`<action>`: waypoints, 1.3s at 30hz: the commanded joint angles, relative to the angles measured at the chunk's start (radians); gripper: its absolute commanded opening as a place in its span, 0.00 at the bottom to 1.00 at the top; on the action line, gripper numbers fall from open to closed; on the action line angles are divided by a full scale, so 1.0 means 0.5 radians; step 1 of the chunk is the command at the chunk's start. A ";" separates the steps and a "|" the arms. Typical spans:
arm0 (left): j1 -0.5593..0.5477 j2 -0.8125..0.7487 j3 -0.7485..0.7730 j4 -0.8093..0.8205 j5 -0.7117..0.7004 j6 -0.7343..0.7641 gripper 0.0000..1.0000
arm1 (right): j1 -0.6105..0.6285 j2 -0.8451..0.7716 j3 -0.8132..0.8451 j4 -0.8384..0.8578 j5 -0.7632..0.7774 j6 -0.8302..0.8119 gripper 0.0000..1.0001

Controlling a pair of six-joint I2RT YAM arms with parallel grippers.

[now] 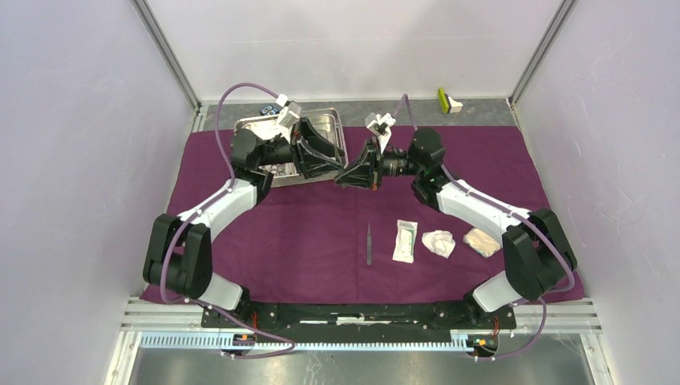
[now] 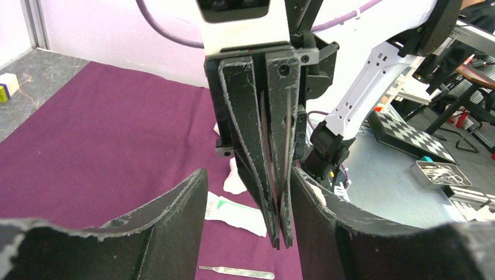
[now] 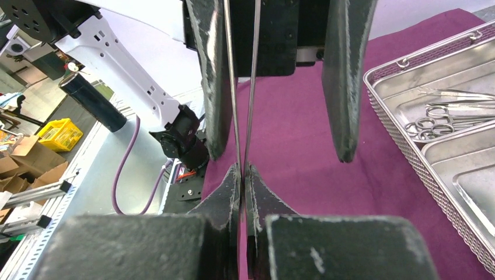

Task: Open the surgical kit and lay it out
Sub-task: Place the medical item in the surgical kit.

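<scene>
My right gripper (image 3: 241, 169) is shut on the tweezers (image 3: 254, 70), whose two thin prongs point away from it. My left gripper (image 2: 248, 175) faces it, open, with its fingers (image 3: 344, 81) on either side of the prongs and the right fingertips. One prong runs close along one left finger. Both grippers (image 1: 346, 172) meet above the purple cloth (image 1: 305, 233). The steel tray (image 1: 321, 128) sits at the back left, and its mesh wall (image 3: 385, 111) holds ring-handled forceps (image 3: 435, 122). On the cloth lie a slim metal instrument (image 1: 369, 244), a white sealed packet (image 1: 406, 241) and two gauze wads (image 1: 439, 242) (image 1: 482, 242).
A small yellow-and-white block (image 1: 447, 100) lies on the grey floor at the back right, off the cloth. A small blue object (image 1: 265, 108) sits behind the tray. Metal frame posts and pale walls enclose the table on three sides.
</scene>
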 commanded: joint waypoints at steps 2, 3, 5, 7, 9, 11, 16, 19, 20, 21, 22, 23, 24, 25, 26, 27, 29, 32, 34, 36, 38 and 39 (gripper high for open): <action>-0.004 0.005 0.029 0.261 0.016 -0.188 0.58 | -0.016 0.022 -0.030 0.119 -0.014 0.023 0.01; -0.003 0.006 0.029 0.261 0.016 -0.188 0.57 | -0.019 0.023 -0.030 0.120 -0.016 0.023 0.01; -0.004 0.004 0.029 0.262 0.015 -0.188 0.54 | -0.025 0.026 -0.030 0.121 -0.017 0.022 0.01; -0.004 0.008 0.026 0.264 0.019 -0.191 0.49 | -0.027 0.026 -0.031 0.123 -0.016 0.024 0.01; -0.004 0.016 0.026 0.265 0.028 -0.191 0.45 | -0.031 0.031 -0.027 0.127 -0.015 0.025 0.01; -0.004 0.023 0.026 0.268 0.039 -0.196 0.41 | -0.028 0.029 -0.027 0.126 -0.017 0.022 0.01; -0.002 0.047 0.035 0.286 0.041 -0.220 0.36 | -0.031 0.039 -0.036 0.125 -0.010 0.025 0.01; -0.004 0.075 0.053 0.355 0.045 -0.288 0.31 | -0.033 0.052 -0.033 0.128 -0.007 0.032 0.01; -0.004 0.085 0.059 0.380 0.047 -0.314 0.29 | -0.032 0.055 -0.030 0.131 -0.008 0.035 0.01; -0.003 0.094 0.064 0.413 0.051 -0.345 0.27 | -0.031 0.060 -0.030 0.135 -0.008 0.037 0.01; -0.004 0.102 0.066 0.439 0.050 -0.372 0.25 | -0.032 0.060 -0.030 0.138 -0.008 0.039 0.01; -0.004 0.109 0.069 0.460 0.053 -0.387 0.24 | -0.031 0.062 -0.033 0.138 -0.006 0.038 0.01; -0.003 0.113 0.071 0.473 0.055 -0.401 0.23 | -0.031 0.061 -0.034 0.139 -0.005 0.039 0.01; -0.003 0.112 0.072 0.477 0.056 -0.405 0.22 | -0.031 0.059 -0.037 0.137 -0.005 0.034 0.01; -0.003 0.113 0.075 0.478 0.059 -0.406 0.21 | -0.031 0.060 -0.036 0.134 0.000 0.032 0.01; -0.003 0.108 0.073 0.479 0.059 -0.406 0.20 | -0.031 0.056 -0.037 0.131 -0.002 0.026 0.01; -0.003 0.102 0.070 0.477 0.064 -0.404 0.19 | -0.031 0.053 -0.036 0.114 -0.002 0.007 0.03; -0.002 0.086 0.063 0.442 0.071 -0.378 0.18 | -0.037 0.047 -0.022 0.032 0.013 -0.059 0.10; 0.003 0.058 0.063 0.318 0.072 -0.288 0.18 | -0.048 0.043 -0.006 -0.038 0.021 -0.115 0.17; 0.009 -0.001 0.065 0.072 0.066 -0.103 0.18 | -0.066 0.037 0.011 -0.122 0.022 -0.186 0.27; 0.020 -0.082 0.082 -0.319 0.047 0.190 0.17 | -0.097 0.024 0.030 -0.258 0.028 -0.307 0.37; 0.023 -0.137 0.094 -0.591 0.029 0.403 0.16 | -0.113 0.016 0.044 -0.332 0.036 -0.374 0.39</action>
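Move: Between the left hand's open fingers stand the upright tweezers, their line about 2 cm back of the hand point; the right fingers already grip them lower down, with the left hand point some 4 cm above and 2 cm ahead of the right's. From the left hand, the tray lies about 16 cm ahead, 15 cm left and 28 cm down; the laid-out thin instrument is 12 cm back and 6 cm right, the white packet 12 cm back and 16 cm right, both about 29 cm down. Closing steadily with hardly any travel, the left fingers pinch the upper part of the tweezers from either side while the right hand keeps its grip lower down and eases down a centimetre or two. Then the right fingers open about a third of their range and let go, the right hand sinking to about 3 cm below its start and drifting about 1 cm forward, away from the left fingers. ##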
